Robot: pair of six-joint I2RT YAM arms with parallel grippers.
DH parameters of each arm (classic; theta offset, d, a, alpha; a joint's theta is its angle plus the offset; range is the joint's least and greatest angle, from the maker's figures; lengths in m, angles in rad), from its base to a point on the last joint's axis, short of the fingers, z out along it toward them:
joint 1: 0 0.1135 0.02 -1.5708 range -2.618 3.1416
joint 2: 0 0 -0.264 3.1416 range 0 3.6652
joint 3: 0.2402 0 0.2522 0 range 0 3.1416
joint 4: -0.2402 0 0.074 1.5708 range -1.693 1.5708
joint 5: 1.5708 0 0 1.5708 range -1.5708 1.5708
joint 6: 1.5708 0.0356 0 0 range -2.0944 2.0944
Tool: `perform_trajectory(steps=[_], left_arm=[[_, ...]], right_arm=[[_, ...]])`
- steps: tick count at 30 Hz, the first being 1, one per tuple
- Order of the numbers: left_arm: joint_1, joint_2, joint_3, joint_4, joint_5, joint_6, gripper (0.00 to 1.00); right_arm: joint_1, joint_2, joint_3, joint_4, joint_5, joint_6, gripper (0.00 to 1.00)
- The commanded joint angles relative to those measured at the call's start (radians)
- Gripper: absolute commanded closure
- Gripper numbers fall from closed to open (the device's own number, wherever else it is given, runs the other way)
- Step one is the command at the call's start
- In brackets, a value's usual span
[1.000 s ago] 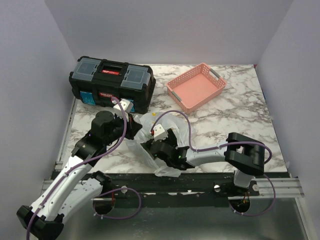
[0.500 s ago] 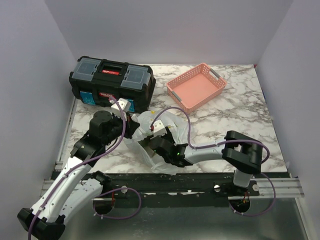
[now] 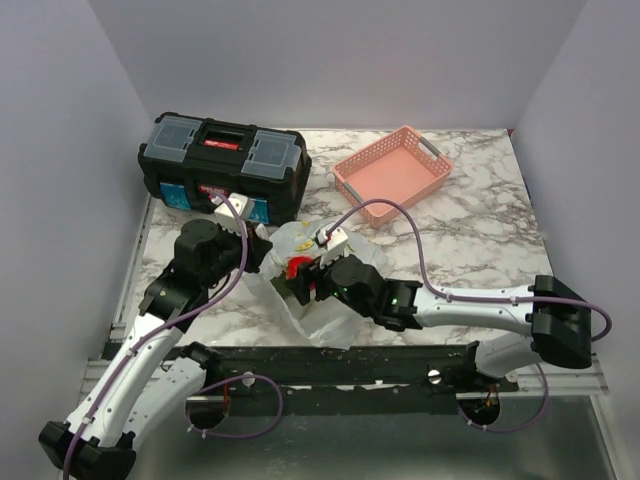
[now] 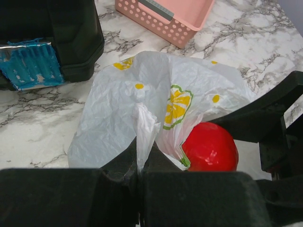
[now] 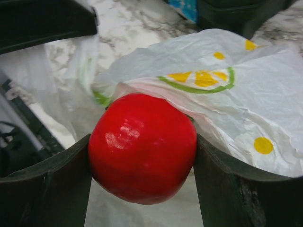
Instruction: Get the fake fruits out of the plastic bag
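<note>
The white plastic bag (image 3: 300,300) with yellow-green marks lies crumpled on the marble table between the arms; it also shows in the left wrist view (image 4: 142,99) and the right wrist view (image 5: 236,99). My left gripper (image 4: 139,163) is shut on a bunched fold of the bag. My right gripper (image 5: 142,165) is shut on the glossy red apple (image 5: 142,146), held just outside the bag's mouth; the apple also shows in the top view (image 3: 299,268) and the left wrist view (image 4: 210,147). The grapes and the green melon are hidden.
A black toolbox (image 3: 222,165) stands at the back left, close behind the bag. A pink slotted basket (image 3: 392,172) sits at the back right. The table's front edge (image 3: 330,350) runs just below the bag.
My right gripper has drawn back out of the bag with the red apple in it, and the right arm has stretched out to the right. The left gripper still holds the bag.
</note>
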Motion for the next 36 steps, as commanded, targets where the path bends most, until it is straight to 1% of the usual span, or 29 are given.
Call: perform_trajectory(steps=[1,5,7,10,17,19,20,25,28,30,32,36], left_arm=[[0.02,0.005,0.012,-0.001,0.015,0.001,1.0],[0.045,0.007,0.015,-0.003,0.033,-0.004,1.0],[0.05,-0.001,0.011,-0.004,0.034,-0.004,1.0],[0.056,-0.016,0.01,-0.006,0.035,-0.004,1.0],[0.058,-0.006,0.016,-0.007,0.027,-0.001,1.0],[0.058,-0.008,0.018,-0.008,0.021,-0.001,1.0],[0.058,-0.008,0.017,-0.009,0.019,-0.001,1.0],[0.059,-0.016,0.016,-0.008,0.022,-0.001,1.0],[0.059,-0.025,0.016,-0.014,0.01,0.002,1.0],[0.058,-0.028,0.016,-0.019,0.002,0.004,1.0],[0.056,-0.033,0.018,-0.018,0.005,0.004,1.0],[0.053,-0.042,0.018,-0.022,-0.001,0.007,1.0]], right_arm=[[0.0,-0.029,-0.003,-0.037,-0.214,0.079,0.81],[0.0,-0.047,0.085,-0.096,-0.253,0.102,0.84],[0.0,-0.05,0.137,-0.148,-0.24,0.099,0.85],[0.0,-0.067,0.182,-0.203,-0.158,0.083,0.87],[-0.04,-0.145,0.207,-0.223,0.0,0.068,0.87],[-0.077,-0.162,0.205,-0.223,0.027,0.068,0.87],[-0.107,-0.169,0.206,-0.252,0.024,0.078,0.87],[-0.279,-0.189,0.191,-0.28,0.03,0.092,0.87],[-0.403,-0.128,0.205,-0.298,0.02,0.065,0.87],[-0.471,-0.048,0.257,-0.344,0.027,0.044,0.92],[-0.513,0.039,0.312,-0.383,0.064,0.017,0.96],[-0.57,0.205,0.419,-0.412,0.12,-0.052,0.96]])
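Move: The red fruit is already gripped in the right hand at the bag's mouth. The pink basket it is bound for lies some 31 cm ahead, 25 cm to the right and 13 cm lower. The bag sags about 10 cm below this hand, its middle 2 cm ahead and 4 cm to the right; the black toolbox stands some 30 cm ahead and 20 cm left, its middle 6 cm lower. From the left hand the basket is about 25 cm ahead, 34 cm right and 19 cm down. Keeping the red fruit pinched, the right hand first backs off about 3 cm with a slight shift left, then climbs roughly 11 cm to lift the fruit clear of the bag while the left fingers, nearly still, keep hold of the bag's corner. From there it swings forward and right towards the pink basket, some 22 cm forward and 17 cm right, wrist turning clockwise by about 40 degrees, and sinks some 6 cm near the end with the grip unchanged. ##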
